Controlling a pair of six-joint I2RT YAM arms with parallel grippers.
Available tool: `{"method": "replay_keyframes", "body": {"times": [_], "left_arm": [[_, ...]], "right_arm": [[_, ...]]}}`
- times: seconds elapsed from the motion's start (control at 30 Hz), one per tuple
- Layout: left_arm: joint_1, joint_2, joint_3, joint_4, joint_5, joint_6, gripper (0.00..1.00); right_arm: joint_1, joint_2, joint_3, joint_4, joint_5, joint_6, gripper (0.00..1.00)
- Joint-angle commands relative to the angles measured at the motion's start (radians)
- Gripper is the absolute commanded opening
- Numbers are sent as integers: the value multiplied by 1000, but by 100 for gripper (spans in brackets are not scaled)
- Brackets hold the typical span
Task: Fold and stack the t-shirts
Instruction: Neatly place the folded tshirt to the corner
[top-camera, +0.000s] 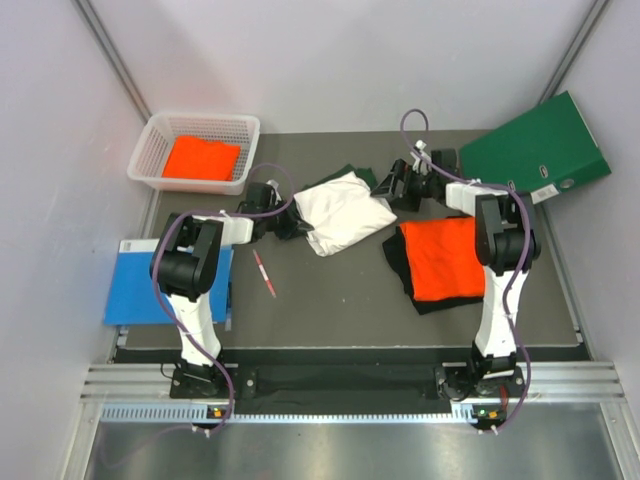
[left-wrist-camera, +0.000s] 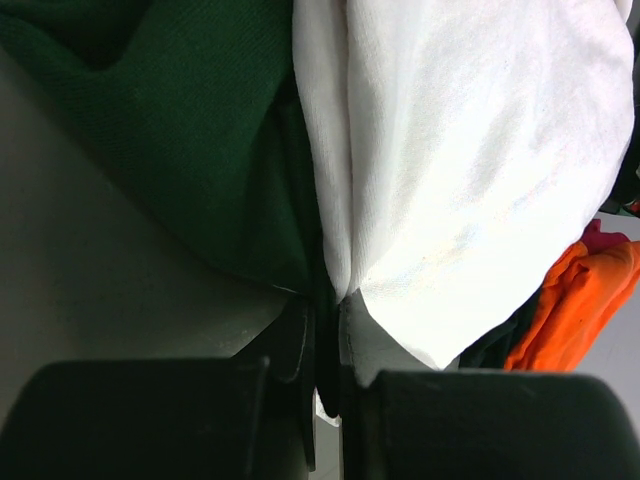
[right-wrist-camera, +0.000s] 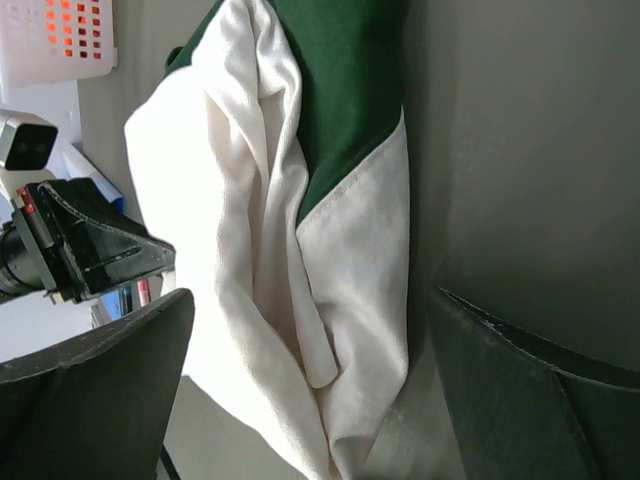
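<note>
The white t-shirt (top-camera: 345, 212) with dark green sleeves lies crumpled mid-table. My left gripper (top-camera: 298, 228) is shut on its left edge; in the left wrist view the jaws (left-wrist-camera: 328, 330) pinch cloth where the white body (left-wrist-camera: 470, 180) meets a green sleeve (left-wrist-camera: 180, 130). My right gripper (top-camera: 387, 186) is open at the shirt's far right edge; in the right wrist view (right-wrist-camera: 310, 390) the white cloth (right-wrist-camera: 230, 200) lies between the spread fingers. A folded orange t-shirt (top-camera: 445, 258) lies on a black t-shirt (top-camera: 404, 265) under the right arm. Another orange t-shirt (top-camera: 200, 158) sits in the basket.
A white mesh basket (top-camera: 160, 125) stands at the back left. A green binder (top-camera: 535, 150) lies at the back right. A blue book (top-camera: 135, 290) lies at the left edge by the left arm. A red pen (top-camera: 265, 273) lies on the mat in front of the white shirt.
</note>
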Motion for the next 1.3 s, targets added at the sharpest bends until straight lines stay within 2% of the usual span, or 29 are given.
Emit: {"method": "replay_keyframes", "body": {"times": [0.0, 0.27, 0.5, 0.57, 0.6, 0.67, 0.7, 0.77, 0.8, 0.83, 0.87, 0.93, 0.97, 1.0, 1.03, 1.07, 1.27], "left_arm": [[21, 24, -7, -104, -68, 50, 0], [21, 25, -4, -106, -67, 50, 0], [21, 5, 19, -126, -54, 57, 0], [21, -10, 24, -137, -45, 60, 0], [21, -16, 25, -140, -45, 63, 0], [21, -39, 28, -147, -33, 67, 0], [21, -47, 28, -149, -33, 71, 0], [21, -67, 37, -166, -16, 80, 0], [21, -74, 41, -187, -17, 89, 0], [21, -84, 41, -195, -17, 97, 0], [21, -104, 45, -216, -27, 105, 1], [21, -131, 42, -235, -39, 126, 21], [21, -165, 41, -242, -66, 134, 47], [21, -180, 41, -274, -88, 149, 60], [21, -215, 39, -287, -111, 155, 86], [23, -229, 39, -301, -147, 166, 99], [32, -268, 64, -370, -214, 215, 99]], "right_arm": [[25, -6, -32, -81, 17, -54, 100], [84, 45, 41, -173, 47, -91, 100], [160, 132, 208, -417, 164, -189, 98], [172, 143, 234, -456, 172, -195, 88], [173, 151, 234, -458, 165, -198, 71], [178, 151, 234, -464, 153, -203, 54], [180, 151, 234, -470, 152, -207, 36], [189, 145, 225, -472, 155, -219, 22], [192, 128, 219, -470, 161, -226, 6], [195, 114, 213, -469, 167, -230, 0], [204, 99, 195, -467, 203, -238, 0], [216, 33, 176, -461, 248, -255, 0], [232, 8, 165, -466, 286, -273, 0], [241, -40, 161, -472, 306, -282, 0], [250, -65, 158, -484, 326, -293, 0], [267, -91, 149, -492, 367, -311, 0], [302, -286, 98, -539, 457, -335, 0]]}}
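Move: The folded t-shirt's middle lies about 10 cm left of the open right hand, 6 cm nearer the base and 4 cm below it; the orange shirt stack is some 13 cm right and 17 cm back of that hand. From the left hand, which already pinches the shirt's left end, that middle is roughly 10 cm right and 4 cm ahead, about level; the red-and-white pen lies 9 cm left and 11 cm back. The right hand travels about 6 cm left over the t-shirt's right part with fingers open, then sinks some 3 cm while easing back, pinches the white folds, and with them held draws back towards its base and rises about 3 cm, its fingers tipping roughly 25 degrees further downward. Meanwhile the left hand keeps its pinch on the left end until the right has closed, then opens wide, lets go and backs off up and to its left, about 5 cm up. ##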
